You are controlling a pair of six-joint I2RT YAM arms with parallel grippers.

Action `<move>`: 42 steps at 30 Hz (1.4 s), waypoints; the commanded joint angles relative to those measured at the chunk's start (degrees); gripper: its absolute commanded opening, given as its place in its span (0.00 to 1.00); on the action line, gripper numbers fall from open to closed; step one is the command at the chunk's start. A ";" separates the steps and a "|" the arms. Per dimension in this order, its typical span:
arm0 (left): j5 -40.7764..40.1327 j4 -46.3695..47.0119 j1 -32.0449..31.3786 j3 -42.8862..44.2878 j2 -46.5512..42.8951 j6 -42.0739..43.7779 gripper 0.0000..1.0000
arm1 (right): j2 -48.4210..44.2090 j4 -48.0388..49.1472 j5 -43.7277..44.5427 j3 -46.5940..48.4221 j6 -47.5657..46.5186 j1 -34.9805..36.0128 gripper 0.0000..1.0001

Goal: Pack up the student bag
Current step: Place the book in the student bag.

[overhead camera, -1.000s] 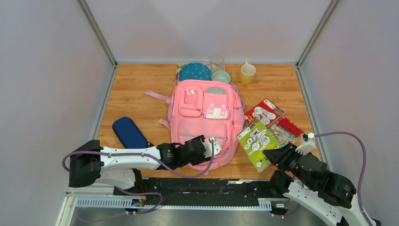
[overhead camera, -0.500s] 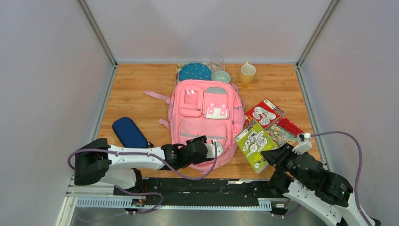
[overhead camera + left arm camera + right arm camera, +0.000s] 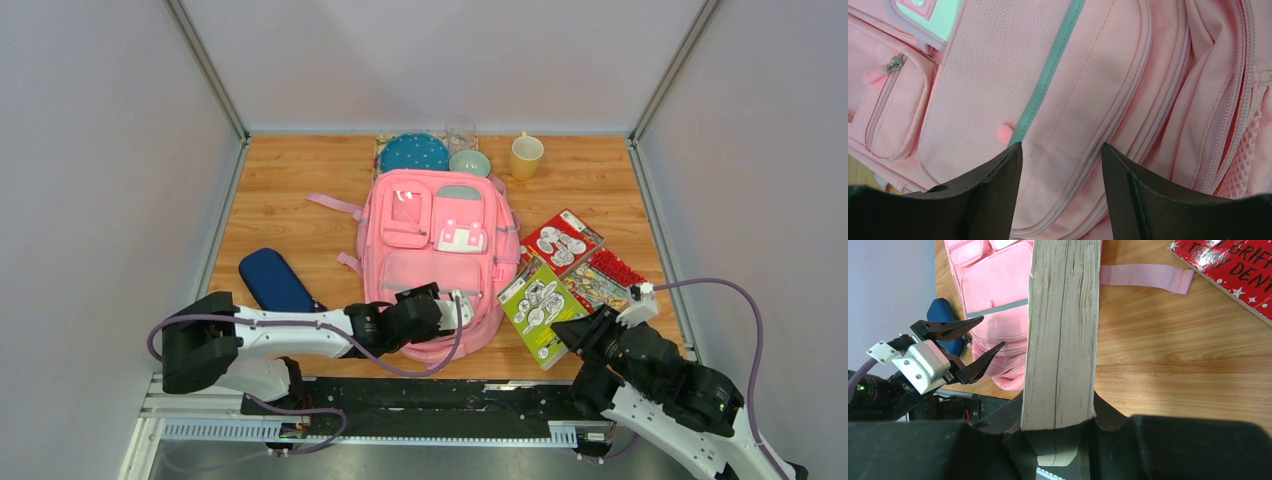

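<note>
The student bag (image 3: 435, 245), a pink backpack with grey zip trims, lies flat in the middle of the table. My left gripper (image 3: 462, 312) hovers over its lower front end, open, and between the fingers only pink fabric and zip seams (image 3: 1061, 146) show. A mint trim and a small pocket of the bag (image 3: 978, 85) lie beyond. My right gripper (image 3: 572, 335) is shut on a thick green-covered book (image 3: 535, 300), held just right of the bag. Its page edge (image 3: 1063, 330) stands upright between my fingers, and the left gripper (image 3: 993, 331) shows beyond it.
Two red books (image 3: 565, 238) (image 3: 605, 275) lie right of the bag. A navy pouch (image 3: 275, 282) lies to its left. A dotted blue plate (image 3: 413, 153), a glass (image 3: 460, 133), a teal bowl (image 3: 469, 162) and a yellow mug (image 3: 526, 157) stand at the back. A pink strap (image 3: 1148, 277) trails on the wood.
My right gripper has held the green book almost still, beside the bag. The left gripper has edged slightly further over the bag's lower end and stays open.
</note>
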 commanded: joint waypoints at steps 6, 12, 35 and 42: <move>1.72 0.45 0.11 0.89 3.38 2.34 0.65 | -4.40 6.59 1.06 0.85 1.55 0.12 0.00; 2.25 0.36 0.11 0.89 3.56 2.87 0.65 | -4.31 6.41 1.50 0.76 1.64 0.21 0.00; -4.59 6.24 -0.15 -1.21 6.90 5.15 0.53 | -4.40 6.41 2.20 0.14 1.90 0.21 0.00; -7.33 11.00 -0.24 -1.83 7.51 6.38 0.21 | -4.40 6.24 2.20 0.23 1.90 0.12 0.00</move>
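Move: Just below the open left hand, some 3 cm down and 1 cm to its right, runs the raised lower edge of the student bag's front pocket. The bag's white patch is about 12 cm farther out and 7 cm to the right. The held book hangs roughly 23 cm to this hand's right, 4 cm back and 7 cm higher. From the right hand, which grips the book, that pocket edge is some 29 cm left, 8 cm ahead and 10 cm below. Lowering onto the pocket edge, the left hand sinks about 1 cm, nearly stands still, then sinks another centimetre or so and drifts slightly right while its fingers draw more than halfway shut and pinch the pink seam between the tips. The wrist hardly turns. The right hand stays put and keeps its grip on the book's edge. ##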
